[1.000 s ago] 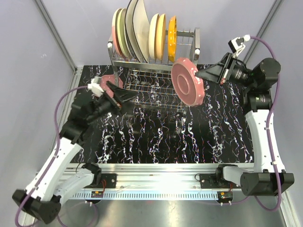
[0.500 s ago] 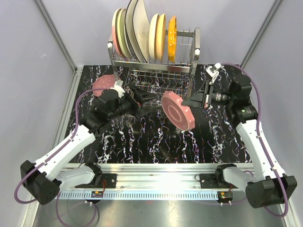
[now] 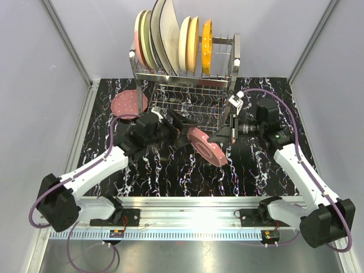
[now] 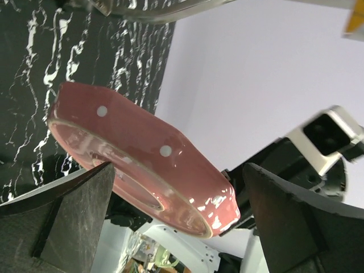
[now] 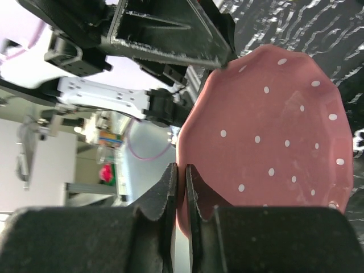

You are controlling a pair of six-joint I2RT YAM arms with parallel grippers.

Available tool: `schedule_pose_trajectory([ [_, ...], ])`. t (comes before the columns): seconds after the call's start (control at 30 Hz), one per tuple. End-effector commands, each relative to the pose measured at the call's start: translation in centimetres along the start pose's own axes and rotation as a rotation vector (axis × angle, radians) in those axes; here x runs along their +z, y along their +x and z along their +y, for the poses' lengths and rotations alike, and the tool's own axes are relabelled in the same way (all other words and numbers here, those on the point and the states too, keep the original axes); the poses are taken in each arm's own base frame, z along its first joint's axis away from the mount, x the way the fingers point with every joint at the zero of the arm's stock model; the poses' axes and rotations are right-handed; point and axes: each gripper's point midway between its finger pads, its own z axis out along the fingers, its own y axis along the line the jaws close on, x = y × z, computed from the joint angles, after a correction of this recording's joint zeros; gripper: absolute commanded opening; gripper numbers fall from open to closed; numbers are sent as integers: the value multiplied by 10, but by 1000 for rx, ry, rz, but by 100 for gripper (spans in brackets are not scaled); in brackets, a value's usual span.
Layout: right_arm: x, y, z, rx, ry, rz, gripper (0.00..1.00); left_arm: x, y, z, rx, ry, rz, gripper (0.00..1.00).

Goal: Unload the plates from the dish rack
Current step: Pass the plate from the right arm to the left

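Note:
A speckled maroon-pink plate (image 3: 207, 146) hangs tilted over the middle of the table, and my right gripper (image 3: 217, 137) is shut on its rim. In the right wrist view the two fingers (image 5: 170, 190) pinch the edge of that plate (image 5: 267, 142). My left gripper (image 3: 183, 133) stands wide open just left of it. In the left wrist view its jaws sit on either side of the plate (image 4: 142, 165) without closing on it. The dish rack (image 3: 234, 60) stands at the back with several plates upright on its top tier, among them an orange one (image 3: 206, 45).
Another maroon-pink plate (image 3: 128, 103) lies flat on the black marbled table (image 3: 170, 176) at the back left. The rack's lower wire tier (image 3: 193, 105) is right behind both grippers. Grey walls close in the left and right sides.
My right arm has carried the pink plate down and left, from beside the rack to the table's middle. The left arm has swung right, and its open jaws now flank the plate.

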Motion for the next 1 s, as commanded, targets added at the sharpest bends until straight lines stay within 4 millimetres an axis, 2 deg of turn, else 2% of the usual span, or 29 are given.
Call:
schedule_pose_trajectory([
  [0.0,4,-10,14,-205,-23,-19,0,2,11,-14,3,37,45,99],
  [0.1,9,-7,11,-256,2,0,0,8,9,-7,4,7,41,99],
  [0.17,15,-3,15,-312,10,22,0,11,9,-4,4,-3,41,99],
  [0.2,17,0,7,-356,53,36,0,12,8,-1,4,-11,43,96],
  [0.27,21,7,8,-404,70,66,0,16,10,5,10,-26,56,93],
  [0.5,24,12,-5,-572,156,89,0,25,19,41,73,-108,118,61],
  [0.53,24,12,-6,-581,160,92,0,25,20,45,80,-113,125,53],
  [0.6,27,17,-6,-618,166,117,0,27,21,49,113,-107,138,42],
  [0.63,28,18,-7,-633,170,125,0,27,22,49,124,-101,144,31],
  [0.7,31,22,-8,-667,178,148,0,28,23,51,150,-93,159,25],
  [0.83,35,28,-9,-708,171,177,0,30,30,47,190,-33,199,24],
  [0.87,35,28,-10,-719,172,179,0,29,34,52,189,-27,226,22],
  [0.9,35,29,-10,-725,172,181,0,30,36,45,210,23,238,21],
  [0.93,35,27,-9,-731,174,177,0,29,40,45,220,44,260,19],
  [0.97,35,28,-9,-738,172,182,0,29,41,41,242,94,265,11],
])
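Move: The pink plate held in the right fingers has its middle about 7 cm to the left hand's right, 4 cm back and 5 cm below. From the right hand that middle is roughly 4 cm left, 1 cm back and 8 cm down; the open left gripper waits some 7 cm left, 4 cm ahead and 4 cm lower. The other pink plate lies on the table about 33 cm left of the left hand, 30 cm ahead and 25 cm below. The left fingers close on the plate's near rim from either side and pinch it, the left hand having sunk about 7 cm with a small drift back and right. The right hand keeps its grip on the opposite part of the rim while lowering the plate some 8 cm and slightly back, its wrist rolling and tipping its fingers downward, roughly 40 degrees in all. ##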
